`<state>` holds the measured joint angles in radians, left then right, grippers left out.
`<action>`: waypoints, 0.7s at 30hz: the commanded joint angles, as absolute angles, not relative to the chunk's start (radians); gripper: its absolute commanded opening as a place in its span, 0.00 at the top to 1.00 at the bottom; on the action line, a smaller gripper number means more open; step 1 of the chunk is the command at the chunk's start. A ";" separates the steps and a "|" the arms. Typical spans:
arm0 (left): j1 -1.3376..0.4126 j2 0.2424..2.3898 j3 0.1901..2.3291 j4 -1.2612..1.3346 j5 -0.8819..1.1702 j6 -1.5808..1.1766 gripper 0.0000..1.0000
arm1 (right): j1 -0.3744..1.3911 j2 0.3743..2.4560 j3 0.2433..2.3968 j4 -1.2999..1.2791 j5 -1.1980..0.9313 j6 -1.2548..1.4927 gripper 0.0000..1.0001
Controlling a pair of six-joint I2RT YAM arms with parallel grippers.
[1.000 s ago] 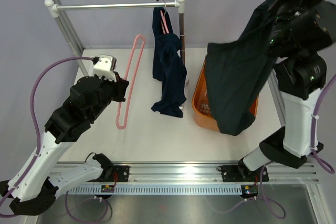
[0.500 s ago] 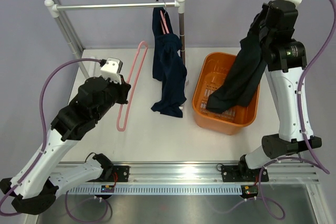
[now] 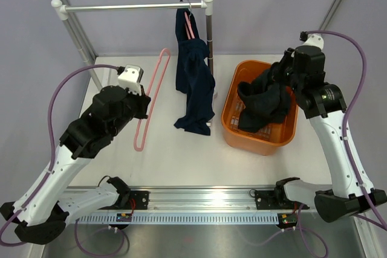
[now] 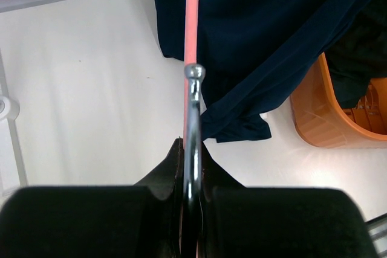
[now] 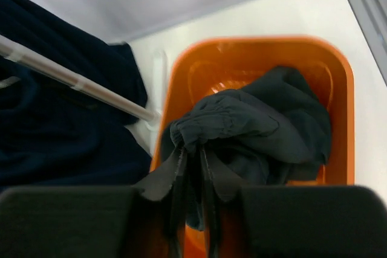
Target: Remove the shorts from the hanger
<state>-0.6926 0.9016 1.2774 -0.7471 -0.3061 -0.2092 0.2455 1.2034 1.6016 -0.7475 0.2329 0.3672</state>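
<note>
One pair of dark navy shorts [image 3: 195,89] hangs from a pink hanger [image 3: 190,25] on the rail. A second pair of shorts [image 3: 263,104] lies bunched in the orange basket [image 3: 254,143]. My right gripper [image 3: 279,77] hovers over the basket's right side. In the right wrist view its jaws [image 5: 191,149] stand a thin slit apart, pinching a fold of those shorts [image 5: 254,119]. My left gripper [image 3: 144,98] is shut on the metal hook [image 4: 193,107] of an empty pink hanger [image 3: 151,89], held out over the table to the left of the hanging shorts [image 4: 272,40].
The clothes rail [image 3: 133,8] spans the back of the table on metal posts; its right post [image 5: 72,80] stands just left of the basket [image 5: 260,43]. A sloping frame bar [image 3: 78,40] runs along the far left.
My right arm has come down from high above, lowering the shorts from a hanging drape into a heap in the basket. The left arm with the empty hanger has shifted only slightly.
</note>
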 commanded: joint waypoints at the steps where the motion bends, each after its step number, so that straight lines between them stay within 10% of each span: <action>1: -0.689 0.925 1.364 -0.756 -0.321 -0.189 1.00 | 0.253 1.187 1.510 -0.742 0.294 0.399 0.77; 7: -0.687 0.986 1.462 -0.842 -0.233 -0.144 1.00 | 0.253 1.105 1.411 -0.709 0.218 0.411 0.19; 21: -0.388 1.212 1.692 -0.916 0.170 -0.124 1.00 | 0.320 1.046 1.358 -0.669 0.057 0.425 0.11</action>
<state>-0.4667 1.1938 1.6127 -0.9516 -0.0013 -0.1387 0.2821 1.0367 1.3785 -0.7120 0.1146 0.4141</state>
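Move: The orange basket's middle lies about 28 cm below the right hand, some 4 cm to its left and neither ahead nor back; the rack's right post is roughly 13 cm ahead, 25 cm left and 9 cm below. For the left hand, holding the empty pink hanger, the rail's middle is about 23 cm ahead, 2 cm left and 18 cm above, the navy shorts about 15 cm ahead, 16 cm right and level. The right fingers, just starting to part on the dark shorts' waistband, open wide and let go as the hand sinks about 7 cm over the basket, then it rises roughly 4 cm and eases back and slightly left. The left hand keeps its grip on the pink hanger, lifting it 2 cm and a little right, then taking it about 4 cm forward towards the rail, the wrist tipping down some 10 degrees. ##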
